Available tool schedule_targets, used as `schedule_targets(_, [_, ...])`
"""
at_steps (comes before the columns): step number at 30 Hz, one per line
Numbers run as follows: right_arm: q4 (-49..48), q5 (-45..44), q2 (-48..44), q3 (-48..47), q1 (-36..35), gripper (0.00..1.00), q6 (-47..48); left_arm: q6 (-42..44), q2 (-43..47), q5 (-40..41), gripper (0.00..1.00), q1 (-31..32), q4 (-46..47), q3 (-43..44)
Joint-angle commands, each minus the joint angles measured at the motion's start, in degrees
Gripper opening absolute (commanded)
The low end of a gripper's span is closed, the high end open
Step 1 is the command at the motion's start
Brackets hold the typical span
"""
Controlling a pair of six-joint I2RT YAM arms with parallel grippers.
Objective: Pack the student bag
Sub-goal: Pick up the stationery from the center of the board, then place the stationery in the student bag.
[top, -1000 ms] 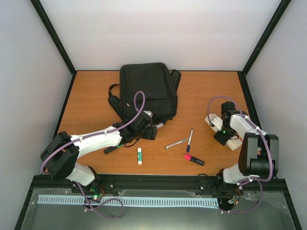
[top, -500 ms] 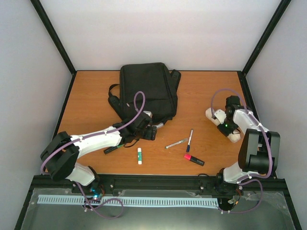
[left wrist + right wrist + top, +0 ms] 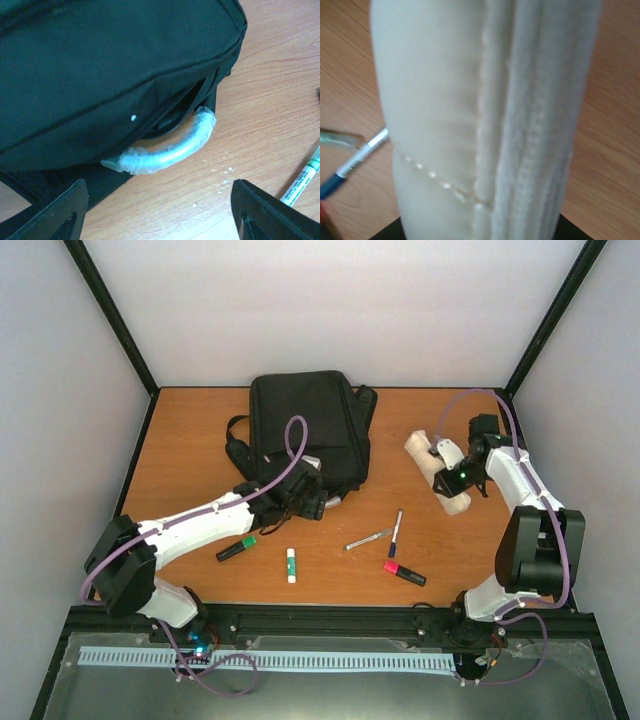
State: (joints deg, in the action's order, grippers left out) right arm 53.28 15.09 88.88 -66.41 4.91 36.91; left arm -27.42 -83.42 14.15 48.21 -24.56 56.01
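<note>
The student bag (image 3: 305, 425) is a large black backpack lying flat at the back of the table, and in the left wrist view its black fabric (image 3: 100, 65) fills the upper frame. My left gripper (image 3: 312, 498) is open at the bag's near edge. Its fingertips (image 3: 65, 210) stand wide apart over bare wood, just short of the grey loop handle (image 3: 165, 152). My right gripper (image 3: 455, 475) is shut on a cream ribbed pencil case (image 3: 435, 472), holding it right of the bag. The case (image 3: 480, 120) fills the right wrist view and hides most of the fingers.
Loose on the wooden table in front of the bag are a green marker (image 3: 236, 548), a glue stick (image 3: 291, 564), a silver pen (image 3: 368, 538), a blue pen (image 3: 396, 532) and a pink highlighter (image 3: 404, 573). A white pen (image 3: 302, 180) lies to the right of my left gripper.
My right gripper closed on the pencil case and carried it left and toward the back. My left gripper edged closer to the bag, staying open.
</note>
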Motion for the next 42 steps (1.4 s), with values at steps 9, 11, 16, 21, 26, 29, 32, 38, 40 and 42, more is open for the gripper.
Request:
schedule_targets(9, [-5.6, 16.9, 7.2, -3.1, -2.7, 0.35, -11.9, 26.4, -8.6, 3.1, 0.75, -0.6, -16.9, 19.9])
schedule_targets(11, [-6.9, 18.3, 7.2, -2.2, -2.7, 0.35, -13.0, 29.4, -11.2, 3.2, 0.75, -0.9, -21.5, 24.0])
schedule_targets(16, [-8.8, 18.7, 6.4, 0.0, -2.7, 0.34, -13.5, 32.9, -17.8, 6.8, 0.75, -1.7, -29.9, 29.7])
schedule_targets(21, [-9.2, 19.5, 5.8, 1.7, -2.7, 0.34, -13.5, 32.9, -21.2, 5.6, 0.74, -4.3, -31.8, 30.7])
schedule_targets(26, [-9.5, 19.8, 6.1, 2.3, -2.7, 0.35, -13.7, 34.1, -23.6, 7.6, 0.73, -4.8, -30.6, 31.0])
schedule_targets(29, [-9.6, 20.1, 6.2, 2.4, -2.7, 0.35, -13.6, 34.7, -25.7, 9.3, 0.72, -4.9, -30.3, 32.4])
schedule_targets(32, [-9.6, 20.3, 6.5, 2.6, -2.7, 0.35, -13.6, 35.2, -27.4, 10.6, 0.70, -5.0, -29.7, 33.3])
schedule_targets(38, [-9.5, 20.8, 7.1, 2.6, -2.7, 0.35, -13.8, 36.0, -30.1, 13.5, 0.63, -5.1, -27.8, 35.7])
schedule_targets(40, [-9.5, 20.9, 7.2, 2.6, -2.7, 0.35, -13.9, 36.6, -30.8, 14.0, 0.59, -5.1, -27.0, 36.5])
schedule_targets(42, [-9.5, 21.0, 7.3, 2.6, -2.8, 0.35, -14.1, 37.1, -31.6, 14.1, 0.53, -5.2, -26.4, 37.1])
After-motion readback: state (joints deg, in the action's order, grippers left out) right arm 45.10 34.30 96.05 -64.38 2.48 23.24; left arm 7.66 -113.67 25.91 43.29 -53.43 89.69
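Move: The edge of the backpack's front flap, beside its open zipper, lies about 8 cm ahead of the left hand, 2 cm to its left and 5 cm lower. The clear-wrapped handle is some 3 cm ahead, 2 cm right and 9 cm down, and the white-green marker 7 cm back, 12 cm right and 12 cm down. The right hand already holds the cream case up; the bag's opening lies roughly 28 cm left, 3 cm ahead and 5 cm lower, with the blue pen 11 cm left, 10 cm back and 10 cm down. The left hand arches forward over the handle to the flap edge beside the zipper, first rising about 4 cm and then sinking some 7 to 8 cm, about 7 cm farther out in all, while it rolls some 40 degrees with its left side rising, turns clockwise, and near the end begins to close its open fingers at the flap. The right hand, keeping its grip on the cream case, carries it some 6 cm left towards the bag and slightly down, tilting so its fingers swing leftward, then holds it almost still over the table. ##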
